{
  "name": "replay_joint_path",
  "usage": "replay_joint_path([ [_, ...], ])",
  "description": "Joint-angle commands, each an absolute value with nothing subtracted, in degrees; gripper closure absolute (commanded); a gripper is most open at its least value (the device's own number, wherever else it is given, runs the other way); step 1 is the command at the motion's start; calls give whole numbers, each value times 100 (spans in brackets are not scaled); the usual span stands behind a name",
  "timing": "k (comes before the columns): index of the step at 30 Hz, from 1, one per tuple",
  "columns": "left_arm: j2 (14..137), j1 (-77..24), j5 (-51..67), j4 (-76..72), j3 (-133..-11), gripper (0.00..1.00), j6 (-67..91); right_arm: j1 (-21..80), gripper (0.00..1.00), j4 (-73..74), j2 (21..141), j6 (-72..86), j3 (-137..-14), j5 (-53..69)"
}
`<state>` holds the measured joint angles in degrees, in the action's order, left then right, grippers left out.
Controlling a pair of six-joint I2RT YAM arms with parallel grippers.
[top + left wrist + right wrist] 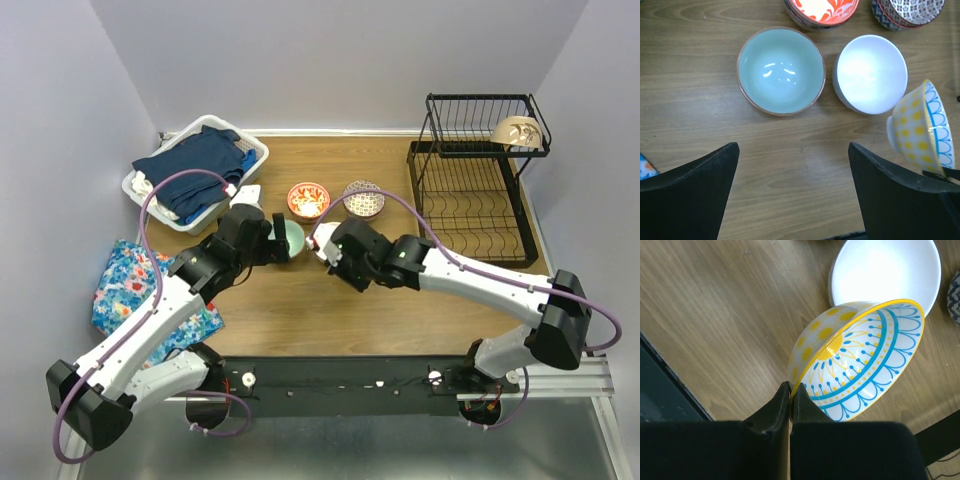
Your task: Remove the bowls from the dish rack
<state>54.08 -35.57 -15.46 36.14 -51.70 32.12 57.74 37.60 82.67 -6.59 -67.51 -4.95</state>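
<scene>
The black dish rack (478, 205) stands at the back right, with a beige bowl (516, 131) on its top tier. My right gripper (791, 387) is shut on the rim of a cream-yellow bowl with blue lines (860, 360), held tilted well above the table beside the white bowl (885, 270). My left gripper (793, 147) is open and empty over bare wood, just short of the mint green bowl (781, 71) and the white bowl (870, 73). The red-orange floral bowl (308, 200) and the dark patterned bowl (363, 198) sit behind them.
A white laundry basket (262, 150) with dark blue clothes stands at the back left. A blue floral cloth (130, 285) lies at the left edge. A black rail (400, 375) runs along the near edge.
</scene>
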Motion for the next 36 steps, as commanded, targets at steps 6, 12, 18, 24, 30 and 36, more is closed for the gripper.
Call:
replay_joint_path([
  [6,6714,-3533,-730,4771,-6651,1,3322,6732,99,3516,8411,-1353,-6917,-1845],
  [12,7435,-3559,-54,5115,-7215,1,3401,7136,99,3559,8692,-1713,-6864,-2399],
  [18,7760,-3840,141,5203,-7462,1,3428,7251,99,3665,8921,-1837,-6908,-2558],
  [24,8138,-4314,79,5186,-7515,1,3419,7348,99,3621,9017,-2004,-6890,-2601],
  [30,8630,-4552,-228,5124,-7523,10,3533,7409,99,3665,9097,-2030,-6943,-2566],
  [36,9088,-4737,-562,5440,-7796,30,3507,7436,99,3727,9176,-2021,-6944,-2619],
])
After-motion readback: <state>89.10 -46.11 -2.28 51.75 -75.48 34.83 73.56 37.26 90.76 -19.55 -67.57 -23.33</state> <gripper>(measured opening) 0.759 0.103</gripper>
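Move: The yellow-dotted bowl, pinched by its rim in the right fingers, has its middle about 17 cm to the left hand's right, level with it fore and aft and some 8 cm below. On the table, about 15 cm down, the green bowl is 7 cm straight ahead of that hand, the white bowl 6 cm ahead and 12 cm right. From the right hand, the held bowl is 5 cm ahead, slightly below; the open left fingers are roughly 15 cm left, 4 cm ahead and 5 cm higher. The yellow-dotted bowl stays pinched in the right fingers, which draw it back, down and left by 2–3 cm each while rolling about 30 degrees. The left hand crosses rightward some 11 cm towards the bowl, first rising slightly, then sinking to about 6 cm lower, its fingers tipping down and yawing clockwise; at the end they start closing around the bowl's left rim, still well open. ##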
